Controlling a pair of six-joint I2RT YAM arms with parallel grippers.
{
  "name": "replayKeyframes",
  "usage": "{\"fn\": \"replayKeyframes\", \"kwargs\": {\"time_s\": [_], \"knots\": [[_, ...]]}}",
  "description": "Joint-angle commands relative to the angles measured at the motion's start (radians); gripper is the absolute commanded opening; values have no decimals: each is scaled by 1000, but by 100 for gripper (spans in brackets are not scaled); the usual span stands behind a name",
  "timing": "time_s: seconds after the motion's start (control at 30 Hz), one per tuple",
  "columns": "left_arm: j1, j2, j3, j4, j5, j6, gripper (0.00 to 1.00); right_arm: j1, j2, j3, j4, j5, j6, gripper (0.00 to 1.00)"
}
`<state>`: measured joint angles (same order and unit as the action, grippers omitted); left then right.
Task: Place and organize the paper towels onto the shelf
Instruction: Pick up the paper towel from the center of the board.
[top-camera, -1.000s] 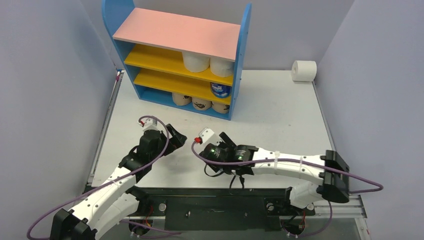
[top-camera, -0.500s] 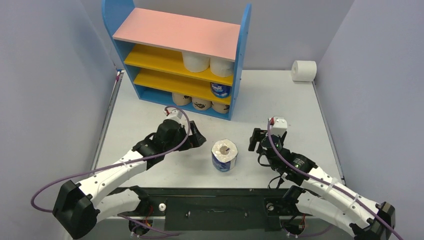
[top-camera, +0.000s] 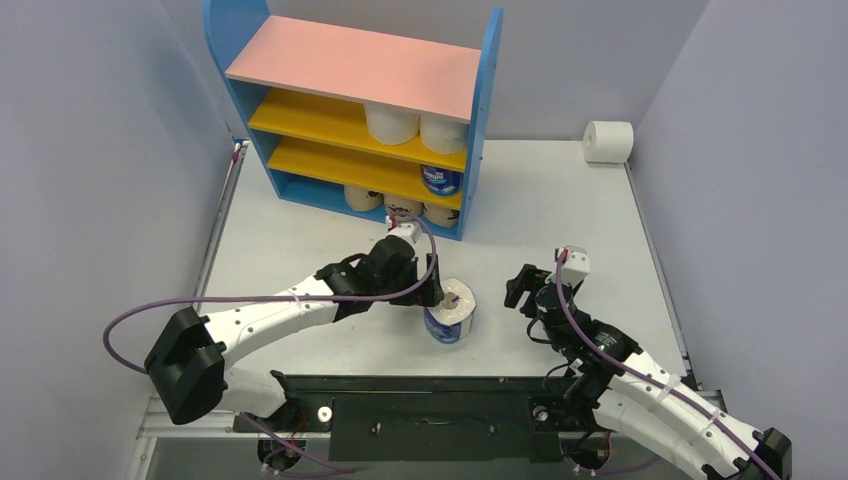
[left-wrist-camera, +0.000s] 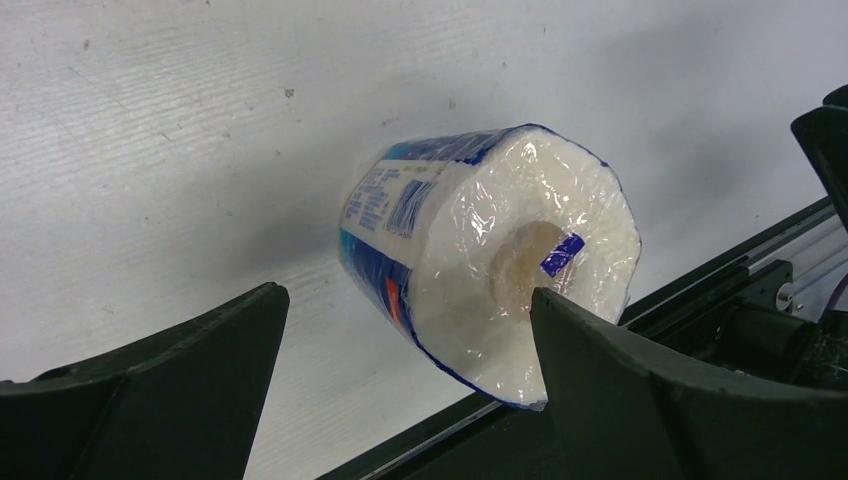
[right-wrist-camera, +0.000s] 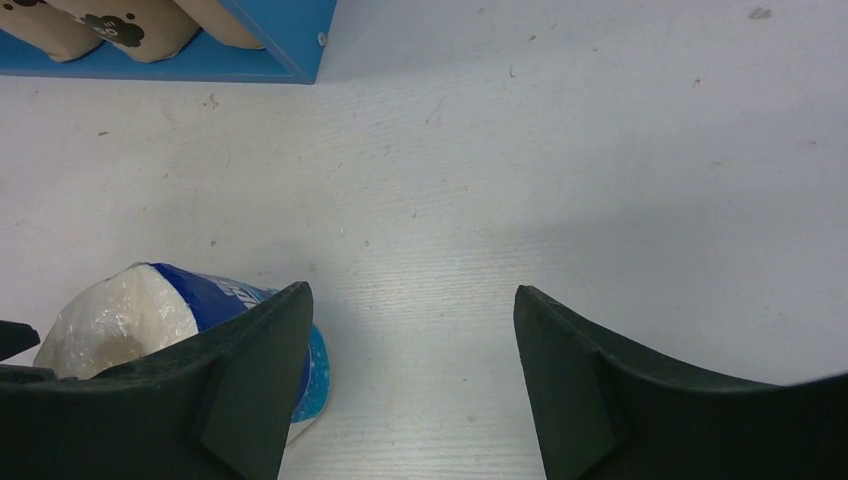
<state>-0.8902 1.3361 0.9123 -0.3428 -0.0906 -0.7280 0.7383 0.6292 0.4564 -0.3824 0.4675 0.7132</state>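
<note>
A blue-wrapped paper towel roll (top-camera: 449, 312) stands on end on the table in front of the shelf (top-camera: 355, 62). My left gripper (top-camera: 436, 294) reaches it from the left, open. In the left wrist view the roll (left-wrist-camera: 480, 250) lies between the jaws of the left gripper (left-wrist-camera: 408, 292); the right fingertip (left-wrist-camera: 560, 320) overlaps its end face and the left one stays apart. My right gripper (top-camera: 517, 287) is open to the right of the roll, with bare table between its jaws (right-wrist-camera: 410, 290) and the roll (right-wrist-camera: 150, 300) beside its left finger. On the shelf are white rolls (top-camera: 391, 122), a blue-wrapped one (top-camera: 441, 179) and tan printed ones (top-camera: 403, 208).
A single white roll (top-camera: 608, 141) lies on its side in the table's far right corner. The shelf's blue base (right-wrist-camera: 270, 40) with tan rolls (right-wrist-camera: 120, 25) shows at the top left of the right wrist view. A black rail (top-camera: 430, 400) runs along the near edge.
My left arm has swung right and brought its open jaws up around the blue-wrapped roll. My right arm has left the roll standing there and drawn back to the right.
</note>
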Motion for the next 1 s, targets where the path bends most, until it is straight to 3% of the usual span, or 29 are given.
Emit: {"fn": "replayKeyframes", "kwargs": {"time_s": [0.0,0.47,0.97], "knots": [[-15,22,54,-33,-28,29,90,-12,-27,-16,43,-3,20,69],[-54,117,97,-12,-34,32,79,-15,-38,-33,44,-14,32,69],[-55,115,95,-2,-38,23,49,-16,-49,-51,48,0,33,68]]}}
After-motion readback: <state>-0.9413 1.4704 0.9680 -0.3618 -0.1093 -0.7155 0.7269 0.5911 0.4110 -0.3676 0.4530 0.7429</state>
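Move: The blue-wrapped roll stands upright just under my left hand: its middle is about 4 cm to the right, 2 cm back and some 7 cm below. The shelf's near right corner is roughly 18 cm ahead of my left hand and 8 cm to its right, and the rightmost brown roll on the bottom board is about 21 cm ahead and 3 cm right. From my right hand the blue-wrapped roll lies around 14 cm left and 2 cm back. I sink my left hand about 3 cm onto the roll's forward-left rim, easing nearly 2 cm to the right on the way, with one finger in the core hole and the other outside the roll. As I go down I draw the fingers in from nearly wide open to about half, pinching the wrapped wall between them, while the wrist turns only about 5 degrees. ##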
